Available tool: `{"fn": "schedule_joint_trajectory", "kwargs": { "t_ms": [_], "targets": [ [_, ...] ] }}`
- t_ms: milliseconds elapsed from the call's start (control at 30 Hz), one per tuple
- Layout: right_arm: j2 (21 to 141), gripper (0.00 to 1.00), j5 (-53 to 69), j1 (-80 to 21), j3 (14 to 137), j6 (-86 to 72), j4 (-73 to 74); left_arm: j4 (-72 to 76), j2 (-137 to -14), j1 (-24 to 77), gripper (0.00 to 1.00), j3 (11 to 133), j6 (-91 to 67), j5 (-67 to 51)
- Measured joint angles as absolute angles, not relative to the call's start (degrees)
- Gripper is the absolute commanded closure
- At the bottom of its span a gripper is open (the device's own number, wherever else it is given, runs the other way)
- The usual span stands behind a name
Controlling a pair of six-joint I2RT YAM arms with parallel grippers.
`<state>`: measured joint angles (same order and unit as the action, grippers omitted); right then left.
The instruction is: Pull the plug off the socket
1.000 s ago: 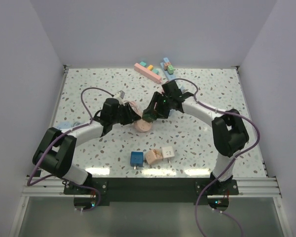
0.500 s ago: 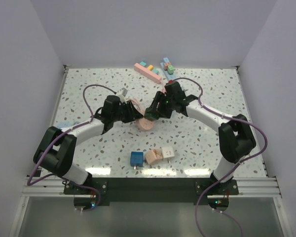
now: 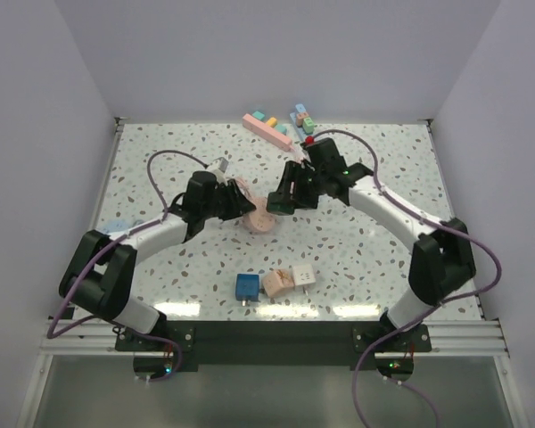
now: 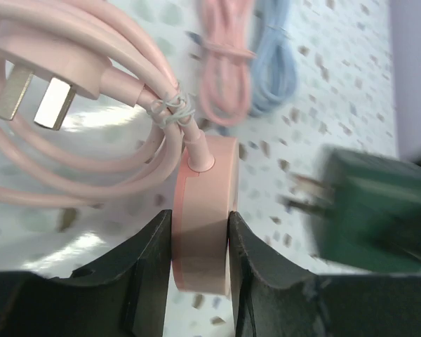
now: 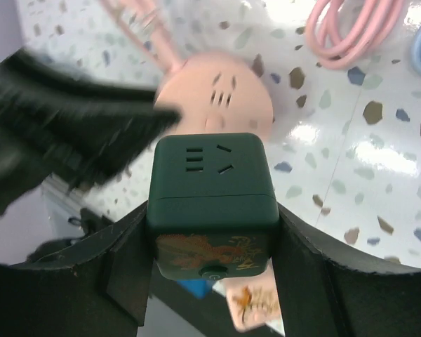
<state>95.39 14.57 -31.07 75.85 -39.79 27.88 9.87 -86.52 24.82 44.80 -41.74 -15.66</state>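
Note:
The socket (image 3: 259, 222) is a round pink disc with a pink cable, and my left gripper (image 3: 246, 208) is shut on it. In the left wrist view its rim (image 4: 203, 210) sits clamped between both fingers of that gripper (image 4: 200, 228). The plug (image 5: 214, 189) is a dark green cube, and my right gripper (image 5: 214, 217) is shut on its sides. Its bare metal prongs (image 4: 305, 194) hang in the air, apart from the socket and to its right. From above, the plug (image 3: 279, 200) sits just right of the disc in my right gripper (image 3: 282, 197).
The pink cable's own plug (image 4: 49, 67) lies beside the coil. Pink (image 4: 228, 63) and blue (image 4: 274, 70) cable bundles lie behind. A blue (image 3: 246, 285), a peach (image 3: 277, 283) and a white cube (image 3: 302, 276) sit near the front. A pink power strip (image 3: 267, 130) lies at the back.
My right gripper has drawn back to the right and away with the green plug, and its prongs have come out of the pink socket. The left gripper has kept hold of the socket.

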Motion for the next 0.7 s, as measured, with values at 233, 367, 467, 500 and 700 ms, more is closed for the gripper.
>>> {"fn": "schedule_joint_trajectory", "kwargs": {
  "t_ms": [233, 367, 467, 500, 700],
  "targets": [
    [80.27, 1.0, 17.74, -30.81, 75.88, -35.73, 34.76, 5.8, -87.79, 21.12, 1.0, 45.3, -41.32, -5.63],
    [79.11, 1.0, 15.97, -30.76, 75.9, -33.67, 38.63, 4.38, -87.59, 21.34, 1.0, 46.13, -40.91, -4.82],
    [80.4, 1.0, 12.71, -30.74, 75.7, -31.31, 43.35, 3.07, -86.91, 21.39, 1.0, 46.52, -40.71, -4.45],
    [80.68, 1.0, 11.22, -30.72, 75.11, -30.55, 44.51, 2.7, -86.63, 21.37, 1.0, 46.65, -40.64, -4.45],
    [80.79, 1.0, 3.4, -30.52, 67.55, -27.51, 49.93, 1.76, -85.43, 18.15, 1.0, 46.81, -39.75, -6.76]
  ]
}}
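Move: The right hand already holds the green plug clear of the pink socket in the left hand. Free table right of the white cube lies some 18 cm back, 12 cm right and 13 cm below the right hand; the white cube is 18 cm back, 5 cm right, the peach cube 20 cm back, 1 cm left. From the left hand the green plug is about 8 cm right, 1 cm back and slightly higher; the white cube is 19 cm back, 14 cm right, 8 cm below. Still gripping the green plug, the right hand rises about 9 cm while drawing back from the pink socket, then comes down again as it swings right and back towards the table by the white cube, its fingers tipping steeper downward. The left hand keeps its pinch on the pink socket and carries it 7 cm left and a little forward, with a slight counter-clockwise turn. ##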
